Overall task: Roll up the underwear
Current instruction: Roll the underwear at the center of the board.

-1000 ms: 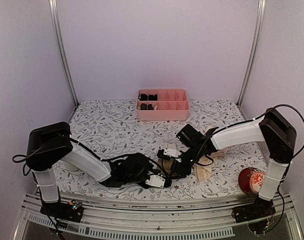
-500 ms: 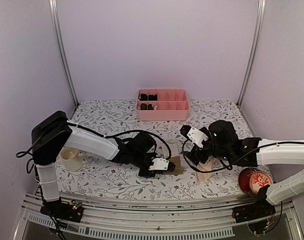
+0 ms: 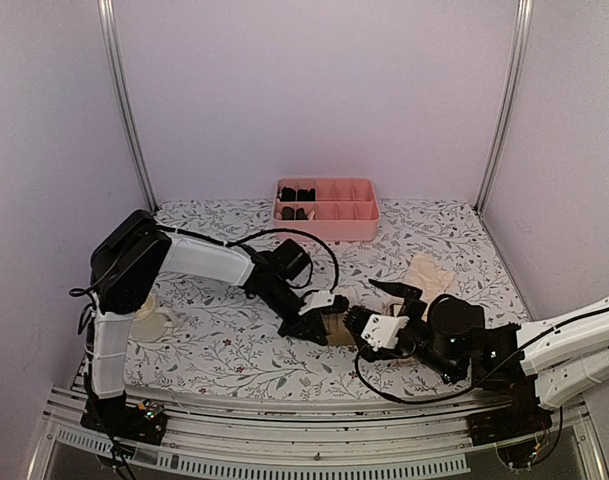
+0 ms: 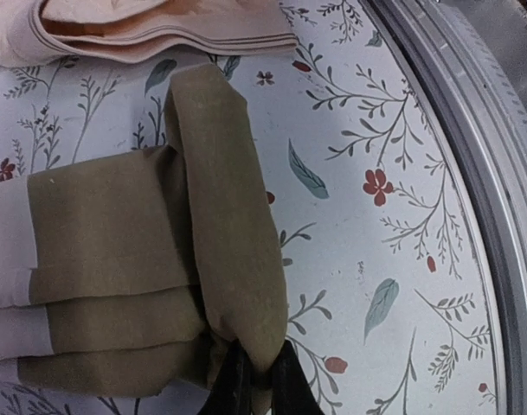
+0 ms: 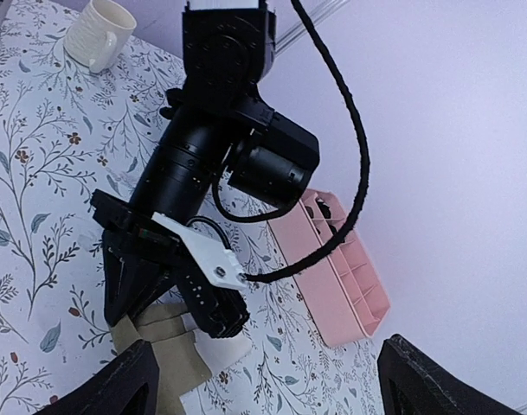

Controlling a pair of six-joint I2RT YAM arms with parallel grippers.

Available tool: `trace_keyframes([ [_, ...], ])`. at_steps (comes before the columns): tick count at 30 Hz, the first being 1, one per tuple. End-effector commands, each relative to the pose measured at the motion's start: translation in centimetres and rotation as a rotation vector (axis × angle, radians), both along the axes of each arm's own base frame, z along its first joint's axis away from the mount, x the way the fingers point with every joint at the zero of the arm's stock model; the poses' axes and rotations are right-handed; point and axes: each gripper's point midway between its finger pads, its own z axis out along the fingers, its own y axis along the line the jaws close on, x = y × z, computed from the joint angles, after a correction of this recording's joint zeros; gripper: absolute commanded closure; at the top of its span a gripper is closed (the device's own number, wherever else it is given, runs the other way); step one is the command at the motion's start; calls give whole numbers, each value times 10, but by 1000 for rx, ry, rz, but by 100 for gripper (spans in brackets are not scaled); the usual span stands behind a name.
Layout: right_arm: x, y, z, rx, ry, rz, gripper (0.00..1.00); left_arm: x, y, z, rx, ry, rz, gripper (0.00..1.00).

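The olive-brown underwear (image 4: 116, 259), folded in layers with a cream-white part (image 4: 8, 285) at one end, lies on the floral table. My left gripper (image 4: 256, 385) is shut on a folded-over flap of it; from above the left gripper (image 3: 319, 318) sits mid-table over the olive underwear (image 3: 336, 330). The peach-beige underwear (image 3: 430, 272) lies flat behind and to the right, and its edge (image 4: 159, 30) shows in the left wrist view. My right gripper (image 3: 374, 305) hangs well above the table, just right of the olive garment, open and holding nothing. Its fingers (image 5: 116, 385) frame the olive underwear (image 5: 168, 350).
A pink compartment tray (image 3: 326, 212) with small black bundles stands at the back centre, its wall (image 5: 332, 277) also seen in the right wrist view. A cream mug (image 3: 149, 318) stands at the left near the left arm. The table's metal front rail (image 4: 471, 130) runs close to the olive garment.
My right arm raised its gripper and its jaws opened wide. The left gripper stayed nearly in place with the olive underwear. The peach underwear now lies farther back.
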Motion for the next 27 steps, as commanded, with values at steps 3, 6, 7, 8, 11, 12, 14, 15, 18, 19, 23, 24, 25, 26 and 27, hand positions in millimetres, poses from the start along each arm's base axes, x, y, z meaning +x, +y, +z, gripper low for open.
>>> trace_keyframes([
  [3,-22,24,-23,-129,-41,141,14,-19,42,-51,220,318,89,100],
  [6,-32,35,-45,-201,20,217,18,-18,42,-52,220,344,97,100],
  [7,-35,38,-52,-223,42,234,19,-17,43,-52,222,347,104,100],
  [8,-37,40,-63,-253,63,248,20,-18,43,-53,224,354,105,100],
  [11,-34,40,-90,-334,93,232,24,-17,43,-54,230,372,111,100],
  [12,-28,39,-99,-361,101,209,25,-18,43,-54,232,377,109,100],
  [14,-8,31,-118,-414,142,135,26,-18,43,-55,233,383,108,100],
  [15,0,29,-128,-441,176,115,28,-18,43,-55,234,387,109,100],
  [18,11,27,-153,-478,265,89,32,-17,43,-56,236,388,112,100],
  [19,14,25,-160,-495,276,81,34,-16,43,-56,235,388,114,100],
  [23,22,20,-180,-552,309,43,43,-17,44,-56,235,388,113,100],
  [24,26,17,-183,-558,317,27,44,-17,45,-56,236,388,112,100],
  [25,29,15,-186,-567,324,12,46,-18,45,-56,236,389,111,100],
  [26,32,13,-188,-573,327,-6,48,-18,45,-57,237,390,111,100],
  [27,34,12,-191,-580,335,-14,49,-18,46,-57,238,390,111,100],
])
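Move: The rolled waistband's middle lies about 4 cm ahead of the open right hand, 4 cm to its left and 19 cm below. The left fingers, some 9 cm left of the right hand, already pinch its left end, so from them that middle is 5 cm to the right and level. The flat remainder of the underwear centres roughly 6 cm ahead of the roll's middle; the peach underwear is about 8 cm farther out and 15 cm to the right of it. The brown roll stays pinched at its left end while the left hand, in place, twists it some 15 degrees more, top going forward. The right hand sinks about 17 cm to it, first drifting back and left, then forward over the roll, its fingers tipping downward by roughly 30 degrees and narrowing from wide to half open around the free part, not yet gripping. ##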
